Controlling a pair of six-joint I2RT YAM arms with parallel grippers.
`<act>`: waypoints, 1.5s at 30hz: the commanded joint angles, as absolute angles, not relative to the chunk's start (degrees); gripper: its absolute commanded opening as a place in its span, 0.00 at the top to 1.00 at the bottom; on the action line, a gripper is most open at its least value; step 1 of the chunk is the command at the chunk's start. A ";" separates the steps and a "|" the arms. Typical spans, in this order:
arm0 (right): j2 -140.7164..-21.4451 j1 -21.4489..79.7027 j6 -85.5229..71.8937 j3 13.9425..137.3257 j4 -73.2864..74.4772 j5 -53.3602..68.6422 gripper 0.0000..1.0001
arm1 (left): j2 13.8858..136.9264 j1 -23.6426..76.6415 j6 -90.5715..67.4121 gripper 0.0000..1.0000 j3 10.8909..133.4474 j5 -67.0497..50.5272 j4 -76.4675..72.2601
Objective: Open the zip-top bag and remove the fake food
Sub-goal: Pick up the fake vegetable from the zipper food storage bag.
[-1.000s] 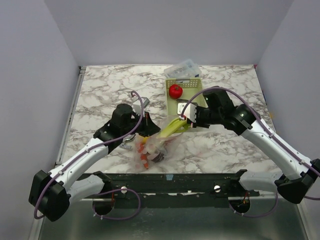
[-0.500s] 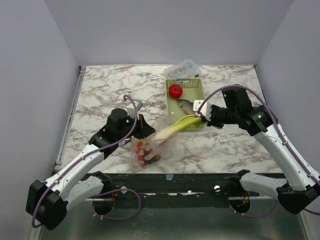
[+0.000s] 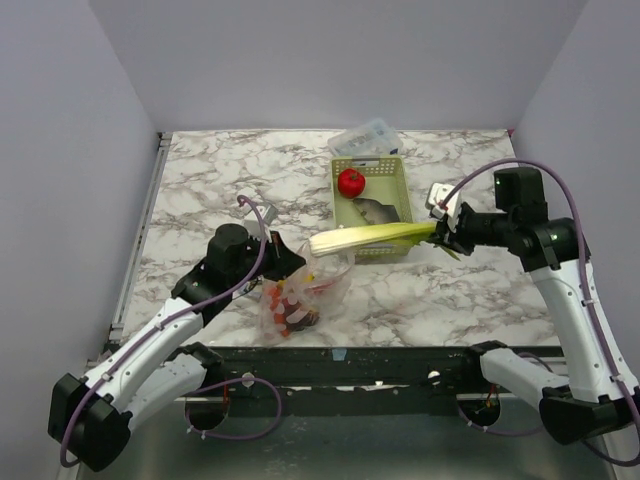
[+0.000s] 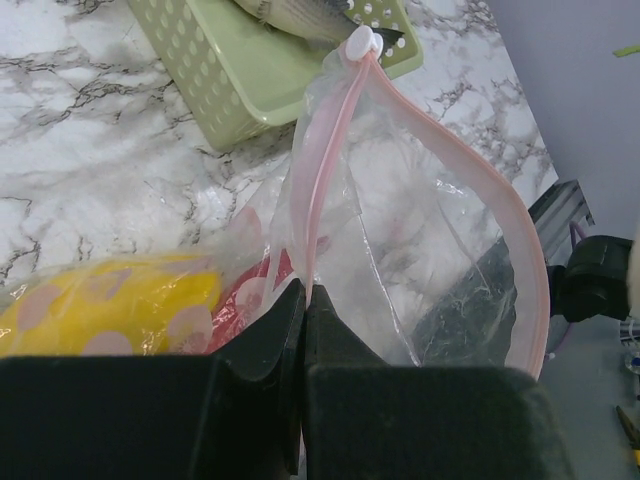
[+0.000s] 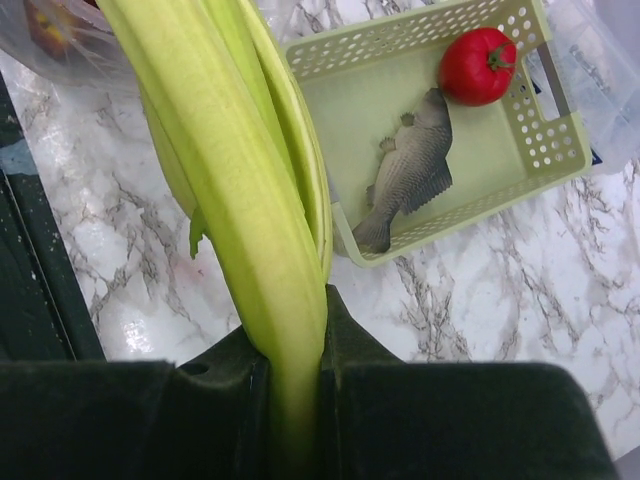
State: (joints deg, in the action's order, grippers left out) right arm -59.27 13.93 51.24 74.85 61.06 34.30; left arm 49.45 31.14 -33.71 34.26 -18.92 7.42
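The clear zip-top bag [image 3: 305,292] lies near the table's front edge, its mouth open and its pink strip [image 4: 500,200] spread wide. My left gripper [image 3: 283,262] is shut on one side of that strip [image 4: 305,290]. Fake food sits inside: a yellow lemon [image 4: 110,305] and a red piece [image 4: 245,300]. My right gripper [image 3: 441,232] is shut on the leafy end of the pale green leek [image 3: 368,237], held level in the air, wholly out of the bag, across the basket's near end. The leek [image 5: 250,170] fills the right wrist view, clamped between the fingers [image 5: 297,330].
A pale green slotted basket [image 3: 404,182] behind the bag holds a red tomato [image 3: 351,182] and a grey toy fish [image 3: 372,210]. A clear rigid box [image 3: 365,137] stands just behind the basket. The table's dark front rail [image 3: 340,355] runs close below the bag.
My right gripper has drawn the leek out of the bag, moving right and lifting it level. My left gripper has slid a little toward the near left, still gripping the bag.
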 commanded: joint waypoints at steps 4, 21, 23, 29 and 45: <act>-58.86 6.51 49.06 76.10 61.04 46.58 1.00 | 46.81 30.67 -33.27 1.00 35.14 -17.20 7.80; -61.36 -3.57 14.81 59.67 27.49 56.36 0.99 | 40.58 30.50 -32.61 1.00 36.80 -17.76 8.18; -62.43 -3.76 8.98 56.77 21.71 57.15 0.99 | 40.14 30.50 -32.37 1.00 36.84 -17.56 8.25; -68.08 -3.72 -4.76 53.73 11.88 56.87 0.99 | 37.49 30.37 -32.21 1.00 36.72 -15.29 9.79; -74.58 0.00 -3.72 52.12 10.09 56.57 1.00 | 35.15 30.32 -32.34 1.00 36.93 -12.27 12.44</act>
State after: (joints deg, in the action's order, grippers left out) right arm -74.63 -0.86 -6.87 48.80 10.33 55.00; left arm 35.09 30.70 -33.01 35.11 -14.04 12.21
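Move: The fake vegetable is already clear of the bag, gripped by its leafy end in the right hand with its pale end reaching left. Its place is the green basket, centred about 27 cm ahead, 12 cm left and 25 cm below that hand; the fish in it lies some 24 cm ahead and 10 cm left, the tomato 34 cm ahead and 18 cm left, both similarly low. From the left hand, the basket is roughly 28 cm ahead, 21 cm right, 16 cm lower. The fake vegetable, still pinched, swings clockwise from pointing left to pointing forward as the right hand first eases slightly right and up, then carries it about 8 cm forward and down to some 10 cm lower towards the basket, the wrist rolling its left side up and tipping down strongly. The left hand keeps the bag's zip edge pinched and lifts it about 5 cm, drifting a little left. ##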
